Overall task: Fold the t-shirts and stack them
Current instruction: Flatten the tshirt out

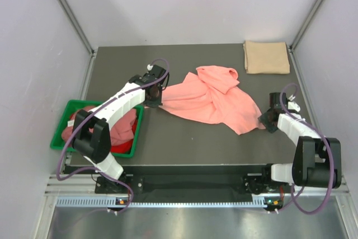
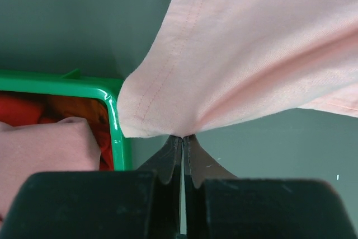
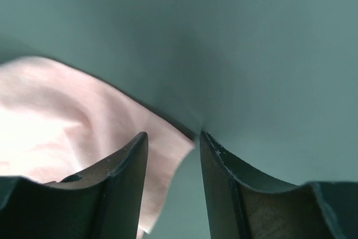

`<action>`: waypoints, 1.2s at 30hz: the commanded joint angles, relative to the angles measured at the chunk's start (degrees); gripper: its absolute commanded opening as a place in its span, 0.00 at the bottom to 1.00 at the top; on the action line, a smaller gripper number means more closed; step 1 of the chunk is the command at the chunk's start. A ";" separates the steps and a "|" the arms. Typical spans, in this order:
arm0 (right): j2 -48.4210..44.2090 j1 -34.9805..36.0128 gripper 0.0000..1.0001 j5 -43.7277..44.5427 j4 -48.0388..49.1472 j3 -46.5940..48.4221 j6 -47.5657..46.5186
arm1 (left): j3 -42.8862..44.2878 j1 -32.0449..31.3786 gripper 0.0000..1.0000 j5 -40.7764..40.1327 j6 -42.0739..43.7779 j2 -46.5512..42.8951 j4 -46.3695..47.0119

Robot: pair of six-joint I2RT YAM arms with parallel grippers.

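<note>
A salmon-pink t-shirt (image 1: 212, 98) lies crumpled in the middle of the table. My left gripper (image 1: 154, 103) is shut on its left edge; in the left wrist view the cloth (image 2: 246, 54) rises from the pinched fingertips (image 2: 183, 138). My right gripper (image 1: 268, 121) is open at the shirt's right corner; in the right wrist view that corner (image 3: 84, 121) lies between the spread jaws (image 3: 173, 135) without being pinched. A tan-beige t-shirt (image 1: 265, 56) lies folded at the far right corner. Pink and red shirts (image 1: 120, 130) fill the bin.
A green plastic bin (image 1: 60, 130) stands at the table's left edge, right beside my left arm; its rim shows in the left wrist view (image 2: 114, 127). Grey walls close in the table on three sides.
</note>
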 commanded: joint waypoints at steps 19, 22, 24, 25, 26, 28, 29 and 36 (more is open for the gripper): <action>-10.08 -3.21 0.00 7.77 -6.71 4.93 -3.95 | 1.20 -0.73 0.00 11.14 1.85 -3.03 2.11; -13.34 -5.59 0.00 9.71 -9.62 8.10 -5.79 | -0.20 -1.61 0.00 14.30 1.67 -3.47 3.43; -14.49 -7.61 0.00 10.94 -10.42 9.33 -6.58 | -1.52 -2.31 0.00 15.37 1.24 -3.12 4.92; -14.84 -9.27 0.00 11.12 -10.86 9.68 -7.46 | -2.22 -2.92 0.00 17.38 0.71 -2.42 5.71; -15.02 -10.15 0.00 11.03 -11.13 9.77 -7.90 | -2.23 -2.93 0.00 17.40 0.71 -2.07 5.80; -15.46 -12.08 0.00 11.20 -12.00 10.21 -9.22 | -2.76 -4.07 0.00 16.96 0.18 -0.84 5.89; -15.72 -14.18 0.00 10.94 -12.18 10.39 -9.75 | -2.93 -4.42 0.00 16.61 0.09 -0.48 5.80; -15.75 -15.96 0.02 -10.93 -6.82 5.39 -15.38 | -2.50 -5.57 0.00 11.52 -0.70 0.75 4.23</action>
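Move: My left hand already pinches the t-shirt's near left edge, some 10 cm above the table. The shirt's middle lies about 25 cm right and 3 cm ahead, and the green bin's middle roughly 27 cm left and 9 cm back. My half-open right hand straddles the shirt's right corner, about 1 cm ahead and 1 cm below. The near hem corner lies some 13 cm left and 3 cm back of this hand, the folded tan cloth about 33 cm straight ahead. My right hand slides about 2 cm forward along the table, shutting its fingers fully at the t-shirt's right corner, then lifts some 10 cm and swings about 8 cm right, away from the corner, fingers shut and empty. My left hand waits, then takes the edge it still pinches about 7 cm right and 4 cm back, sinking slightly, rolling and turning clockwise. ##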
